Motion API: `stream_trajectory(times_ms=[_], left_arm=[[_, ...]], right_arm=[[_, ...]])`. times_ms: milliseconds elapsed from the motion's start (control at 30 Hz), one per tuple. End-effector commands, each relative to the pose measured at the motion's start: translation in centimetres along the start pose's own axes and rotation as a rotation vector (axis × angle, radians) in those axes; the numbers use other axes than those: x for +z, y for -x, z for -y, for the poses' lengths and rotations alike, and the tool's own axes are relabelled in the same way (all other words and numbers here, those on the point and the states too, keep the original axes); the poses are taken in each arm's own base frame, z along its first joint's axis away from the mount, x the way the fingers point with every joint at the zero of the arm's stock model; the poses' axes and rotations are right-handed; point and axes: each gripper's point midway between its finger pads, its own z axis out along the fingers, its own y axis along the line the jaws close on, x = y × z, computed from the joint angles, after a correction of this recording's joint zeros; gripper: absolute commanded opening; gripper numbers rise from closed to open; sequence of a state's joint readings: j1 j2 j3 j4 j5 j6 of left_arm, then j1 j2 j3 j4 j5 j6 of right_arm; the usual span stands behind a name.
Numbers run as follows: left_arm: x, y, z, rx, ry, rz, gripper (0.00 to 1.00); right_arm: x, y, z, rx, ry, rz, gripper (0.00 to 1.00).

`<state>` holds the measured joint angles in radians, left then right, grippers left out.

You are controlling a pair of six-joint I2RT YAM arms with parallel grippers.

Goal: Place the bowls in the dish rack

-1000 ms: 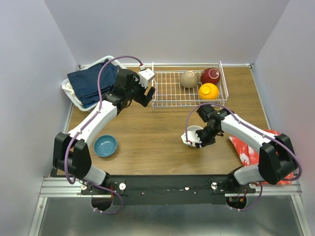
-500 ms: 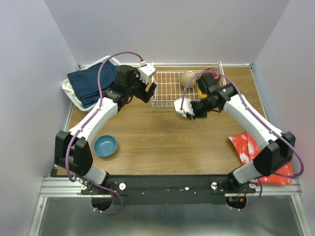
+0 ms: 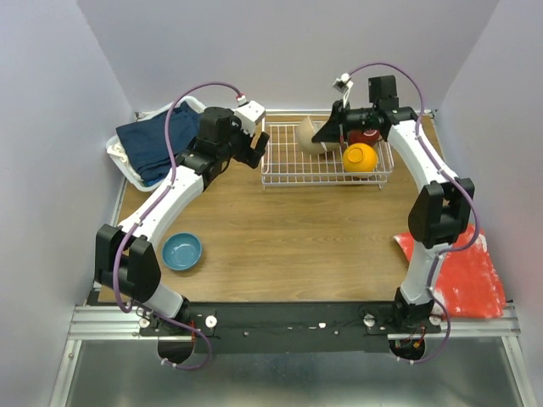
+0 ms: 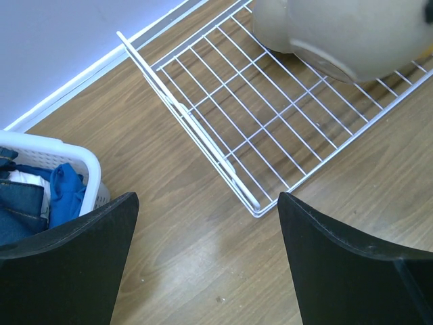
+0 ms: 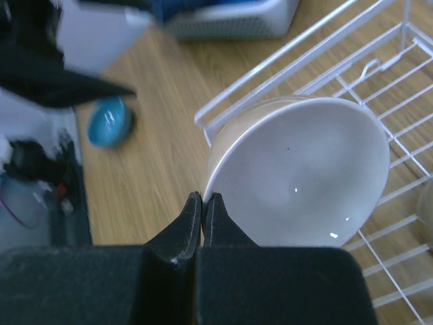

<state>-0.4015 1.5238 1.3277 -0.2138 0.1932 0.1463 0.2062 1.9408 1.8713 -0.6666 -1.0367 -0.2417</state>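
My right gripper (image 3: 326, 133) (image 5: 203, 196) is shut on the rim of a white bowl (image 3: 307, 136) (image 5: 298, 176), held tilted above the dish rack (image 3: 284, 161) (image 5: 399, 81). The bowl's cream underside (image 4: 352, 34) shows in the left wrist view. An orange bowl (image 3: 360, 157) and a maroon bowl (image 3: 366, 136) sit at the rack's right end. A blue bowl (image 3: 181, 250) (image 5: 108, 122) stands on the table at the near left. My left gripper (image 3: 256, 149) (image 4: 206, 196) hangs open beside the rack's left front corner (image 4: 254, 206), holding nothing.
A white plastic basket (image 3: 127, 165) (image 4: 67, 156) with dark blue cloth sits at the far left. A red patterned cloth (image 3: 462, 271) lies at the near right. The right arm reaches over the rack's right half.
My right gripper has carried the white bowl from the table's middle up and back to above the rack. The left arm has barely shifted.
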Motion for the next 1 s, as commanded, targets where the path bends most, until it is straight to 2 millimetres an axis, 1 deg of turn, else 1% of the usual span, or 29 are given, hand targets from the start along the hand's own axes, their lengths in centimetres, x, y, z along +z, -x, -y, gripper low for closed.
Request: stream_trajectory(times_ms=[0, 33, 67, 100, 133, 167, 200, 267, 300, 367, 400, 433, 533, 600, 633, 667, 733, 867, 967], left_arm=[[0.4, 0.5, -0.5, -0.028, 0.038, 0.023, 0.93], [0.4, 0.5, -0.5, -0.031, 0.034, 0.020, 0.93], [0.5, 0.4, -0.2, -0.037, 0.025, 0.019, 0.93], [0.7, 0.0, -0.1, -0.044, 0.019, 0.011, 0.93], [0.8, -0.1, 0.1, -0.048, 0.012, 0.006, 0.93], [0.9, -0.3, 0.3, -0.050, 0.002, 0.003, 0.93], [1.1, -0.4, 0.5, -0.054, -0.011, -0.001, 0.93], [1.3, -0.6, 1.0, -0.055, -0.030, -0.008, 0.93], [1.7, -0.8, 1.1, -0.056, -0.034, -0.015, 0.93], [2.0, -0.7, 1.2, -0.055, -0.039, -0.016, 0.93], [2.3, -0.7, 1.2, -0.054, -0.040, -0.017, 0.93], [2.4, -0.6, 1.3, -0.051, -0.042, -0.020, 0.93], [2.9, -0.3, 1.2, -0.039, -0.041, -0.024, 0.93], [3.3, -0.2, 1.2, -0.034, -0.043, -0.025, 0.93], [3.3, -0.3, 1.2, -0.033, -0.042, -0.028, 0.93], [3.4, -0.3, 1.3, -0.030, -0.042, -0.030, 0.93], [3.7, -0.7, 1.5, -0.028, -0.046, -0.040, 0.93], [4.0, -1.0, 2.1, -0.019, -0.055, -0.052, 0.93], [4.3, -0.9, 2.3, -0.008, -0.059, -0.055, 0.93]], right_arm=[[0.1, 7.0, -0.4, 0.112, 0.190, 0.259, 0.01], [0.4, 7.0, 0.1, 0.143, 0.201, 0.276, 0.01], [0.8, 6.1, 1.2, 0.308, 0.213, 0.281, 0.01], [0.6, 7.1, 1.5, 0.247, 0.229, 0.345, 0.01], [0.5, 7.2, 1.6, 0.361, 0.258, 0.355, 0.01], [1.1, 6.3, 3.1, 0.379, 0.249, 0.365, 0.01], [1.3, 6.4, 3.6, 0.395, 0.235, 0.357, 0.01], [1.9, 5.9, 4.5, 0.373, 0.221, 0.359, 0.01], [2.3, 5.6, 5.6, 0.398, 0.205, 0.362, 0.01], [2.8, 5.3, 6.8, 0.414, 0.182, 0.372, 0.01], [3.3, 4.6, 8.1, 0.443, 0.155, 0.374, 0.01], [3.4, 4.9, 8.6, 0.439, 0.144, 0.382, 0.01], [4.3, 4.3, 10.4, 0.460, 0.118, 0.387, 0.01], [4.7, 4.1, 11.2, 0.466, 0.097, 0.387, 0.01], [5.0, 3.6, 11.8, 0.473, 0.091, 0.383, 0.01], [5.0, 3.9, 12.0, 0.456, 0.087, 0.388, 0.01], [5.1, 3.6, 12.6, 0.463, 0.073, 0.390, 0.01], [5.8, 2.5, 13.7, 0.476, 0.059, 0.386, 0.01], [5.8, 2.0, 14.4, 0.482, 0.044, 0.389, 0.01]])
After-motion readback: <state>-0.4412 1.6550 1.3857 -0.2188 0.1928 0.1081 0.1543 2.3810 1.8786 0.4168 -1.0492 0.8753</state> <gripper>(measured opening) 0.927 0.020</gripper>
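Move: Some 14 cm ahead of the right hand, 4 cm left and 13 cm below is the free spot in the dish rack's back row for the cream bowl pinched by its rim. Beside it on the right, the beige bowl sits about 14 cm ahead of the hand and 4 cm right; the yellow bowl is 7 cm ahead and 14 cm right, all similarly low. From the left hand that spot is roughly 14 cm ahead, 11 cm right and 13 cm below. Reaching forward about 13 cm over the rack, the right hand carries the still-pinched cream bowl towards the free spot left of the beige bowl, first nearly level, then sinking some 6 cm as it advances; early on the wrist rolls and the left-pointing fingers come up almost level. The open left hand eases down and to its right beside the rack's left end. ##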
